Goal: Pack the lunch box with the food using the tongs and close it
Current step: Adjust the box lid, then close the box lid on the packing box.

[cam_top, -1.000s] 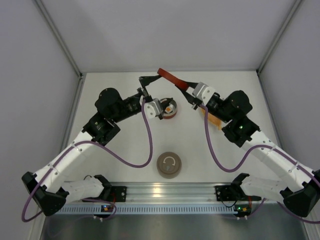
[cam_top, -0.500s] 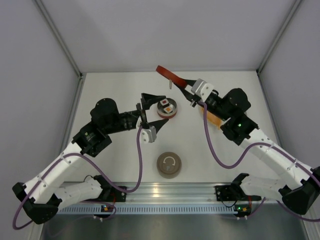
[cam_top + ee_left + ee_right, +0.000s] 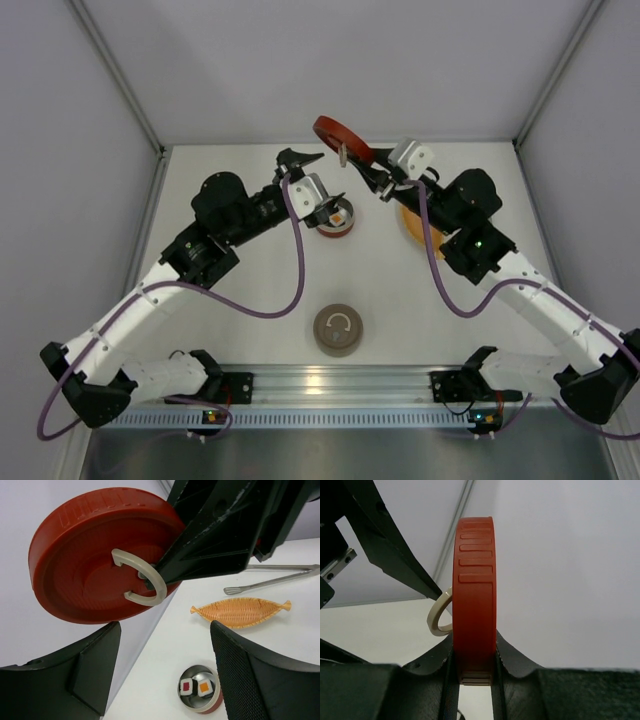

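Note:
The lunch box (image 3: pixel 336 222) is a round red tin, uncovered, on the table at the back centre. Inside it lie two pieces of food: white rolls, one with a red centre (image 3: pixel 187 686) and one with an orange centre (image 3: pixel 203 687). My right gripper (image 3: pixel 366 171) is shut on the edge of the red lid (image 3: pixel 334 134), held upright in the air (image 3: pixel 474 595), its beige ring handle (image 3: pixel 142 578) facing my left gripper. My left gripper (image 3: pixel 303 158) hangs open just left of the lid and holds nothing (image 3: pixel 165 630). The tongs (image 3: pixel 272 578) lie on the table beyond the tray.
An orange boat-shaped tray (image 3: pixel 241 611) lies right of the lunch box, partly under the right arm (image 3: pixel 414 224). A brown round tin (image 3: pixel 338 331) with a ring on its top sits near the front centre. Grey walls stand close behind the lid.
My left gripper swung back and then returned toward the lid's ring, its jaws narrowing a little. The right gripper tilted the lid further up and left.

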You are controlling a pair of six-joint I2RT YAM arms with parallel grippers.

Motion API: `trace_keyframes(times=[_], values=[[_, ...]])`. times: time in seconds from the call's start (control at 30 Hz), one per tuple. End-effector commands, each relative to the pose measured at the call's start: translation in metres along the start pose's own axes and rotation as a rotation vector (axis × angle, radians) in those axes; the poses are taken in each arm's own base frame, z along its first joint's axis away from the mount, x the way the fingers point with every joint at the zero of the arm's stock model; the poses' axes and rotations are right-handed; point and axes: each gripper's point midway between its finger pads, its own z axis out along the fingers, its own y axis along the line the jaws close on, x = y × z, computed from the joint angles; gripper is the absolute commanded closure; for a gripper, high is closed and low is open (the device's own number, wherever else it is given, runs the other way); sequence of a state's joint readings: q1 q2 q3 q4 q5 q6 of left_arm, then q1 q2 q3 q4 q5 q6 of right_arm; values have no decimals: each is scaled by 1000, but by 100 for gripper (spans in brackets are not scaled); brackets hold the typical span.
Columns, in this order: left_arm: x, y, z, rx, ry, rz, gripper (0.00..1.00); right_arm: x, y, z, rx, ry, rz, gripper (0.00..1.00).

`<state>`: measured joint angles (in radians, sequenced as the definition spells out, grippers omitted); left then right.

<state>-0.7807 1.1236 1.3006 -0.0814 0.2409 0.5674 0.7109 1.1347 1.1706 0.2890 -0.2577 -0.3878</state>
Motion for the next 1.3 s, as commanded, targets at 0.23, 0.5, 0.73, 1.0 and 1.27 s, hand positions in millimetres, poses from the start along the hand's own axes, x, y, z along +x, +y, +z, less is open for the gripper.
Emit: trace_keyframes(times=[0.23, 0.5, 0.73, 1.0, 1.27], values=[[-32, 29, 11, -126, -93, -29, 28, -26, -3, 4, 14, -41, 81, 100], [-41, 24, 12, -154, -111, 37, 30, -19, 2, 6, 13, -19, 76, 100], [-51, 27, 15, -172, -109, 17, 39, -16, 5, 8, 14, -6, 78, 100], [-39, 37, 12, -231, -48, 39, 53, -18, 6, 5, 15, -12, 77, 100], [-26, 36, 9, -240, -4, 63, 56, -24, 5, 3, 17, -24, 91, 100]])
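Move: The cream handle on the face of the red box lid, which the right fingers already pinch, sits about 2 cm ahead of the left gripper, 2 cm to its right and some 4 cm above. The open sushi box is on the table, about 13 cm ahead and 42 cm below, sideways level; the closed box is 12 cm back and as far below. From the right gripper the handle is about 4 cm left, 1 cm above, level ahead. Raise the left gripper about 2.5 cm to the lid's handle, easing right at first, then forward about 1.5 cm while turning counter-clockwise some 10 degrees, and narrow the fingers to roughly half open around the handle. Keep the right fingers pinching the lid, lower it about 1.5 cm and a little left, tipping it slightly down. ##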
